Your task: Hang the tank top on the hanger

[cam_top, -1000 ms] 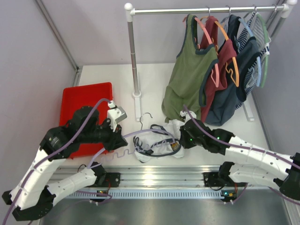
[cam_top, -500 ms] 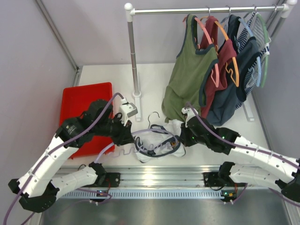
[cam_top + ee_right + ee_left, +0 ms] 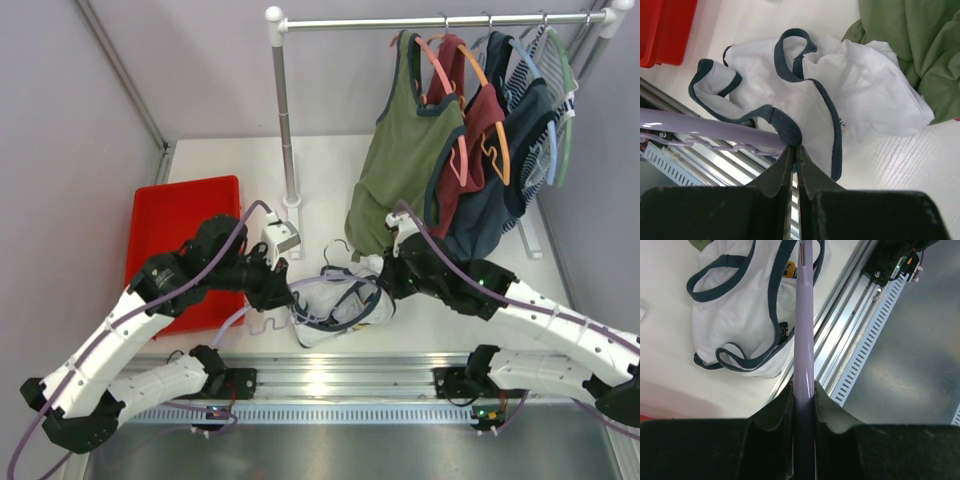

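The white tank top (image 3: pixel 335 308) with navy trim lies crumpled near the table's front edge. In the left wrist view its straps (image 3: pixel 735 300) lie beside the bar. My left gripper (image 3: pixel 277 288) is shut on the lavender hanger (image 3: pixel 322 283), whose bar (image 3: pixel 804 335) runs straight out from the fingers (image 3: pixel 782 407). The hanger's hook (image 3: pixel 336 250) points toward the back. My right gripper (image 3: pixel 386 278) is shut on a navy strap of the tank top (image 3: pixel 790 131), pinched at the fingertips right beside the hanger's end (image 3: pixel 715 129).
A red tray (image 3: pixel 180 215) sits at the left. The clothes rack's pole (image 3: pixel 285 120) stands behind the hanger, and an olive-green top (image 3: pixel 400 160), a maroon top and darker garments hang at the back right. A metal rail (image 3: pixel 330 385) runs along the front edge.
My left arm has swung right, carrying the hanger over the tank top. My right gripper has risen and moved back a little with the strap, meeting the hanger's end.
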### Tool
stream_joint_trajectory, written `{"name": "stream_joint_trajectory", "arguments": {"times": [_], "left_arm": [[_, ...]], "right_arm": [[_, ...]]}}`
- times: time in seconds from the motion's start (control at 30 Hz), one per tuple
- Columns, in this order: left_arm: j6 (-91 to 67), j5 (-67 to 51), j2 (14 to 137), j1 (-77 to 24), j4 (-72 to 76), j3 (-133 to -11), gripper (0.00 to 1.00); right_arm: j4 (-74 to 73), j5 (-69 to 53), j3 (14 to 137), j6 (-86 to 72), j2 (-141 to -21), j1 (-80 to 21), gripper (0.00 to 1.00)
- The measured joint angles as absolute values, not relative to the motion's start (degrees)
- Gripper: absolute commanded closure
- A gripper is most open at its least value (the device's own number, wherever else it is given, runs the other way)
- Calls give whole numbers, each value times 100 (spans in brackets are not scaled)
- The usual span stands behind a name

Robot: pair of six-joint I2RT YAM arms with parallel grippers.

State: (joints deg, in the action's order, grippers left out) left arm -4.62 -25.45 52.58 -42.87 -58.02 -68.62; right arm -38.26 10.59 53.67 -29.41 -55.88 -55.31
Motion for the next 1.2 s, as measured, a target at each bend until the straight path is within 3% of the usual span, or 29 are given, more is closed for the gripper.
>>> {"name": "stream_joint_trajectory", "arguments": {"times": [0.37,0.8,1.2], "left_arm": [[-259,-2427,4982,-4300,-5306,-6504,100],[-263,-2425,4980,-5024,-3583,-5349,100],[1,-1927,5371,-5306,-2486,-5050,100]], "right_arm": [[-4016,1002,5387,-2895,-5507,-5531,99],[-4206,1046,5833,-2899,-5312,-5533,99],[-4259,1037,5817,-2912,-5113,-5649,100]]}}
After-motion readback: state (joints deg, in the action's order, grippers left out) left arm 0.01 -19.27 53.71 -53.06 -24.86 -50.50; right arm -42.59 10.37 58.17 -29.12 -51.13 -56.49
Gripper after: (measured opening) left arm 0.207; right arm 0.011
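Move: From my left hand, gripping one arm of the purple hanger, the tank top's shoulder strap held in my right fingers lies about 17 cm to the right, 2 cm ahead and some 7 cm lower. The tank top's crumpled body is about 11 cm right, level ahead and 15 cm below; the green top's hem is 9 cm ahead, 16 cm right and 14 cm down. From my right hand the hanger's middle lies about 11 cm left and 1 cm ahead. I feed the hanger's far end on under the strap that my right fingers keep pinched: after a slight start forward, my left hand pushes about 7 cm to the right while sinking 4 cm, easing forward towards the finish, its wrist turning nearly 20 degrees. Meanwhile my right hand raises the strap some 4 cm. Both grips stay shut. ##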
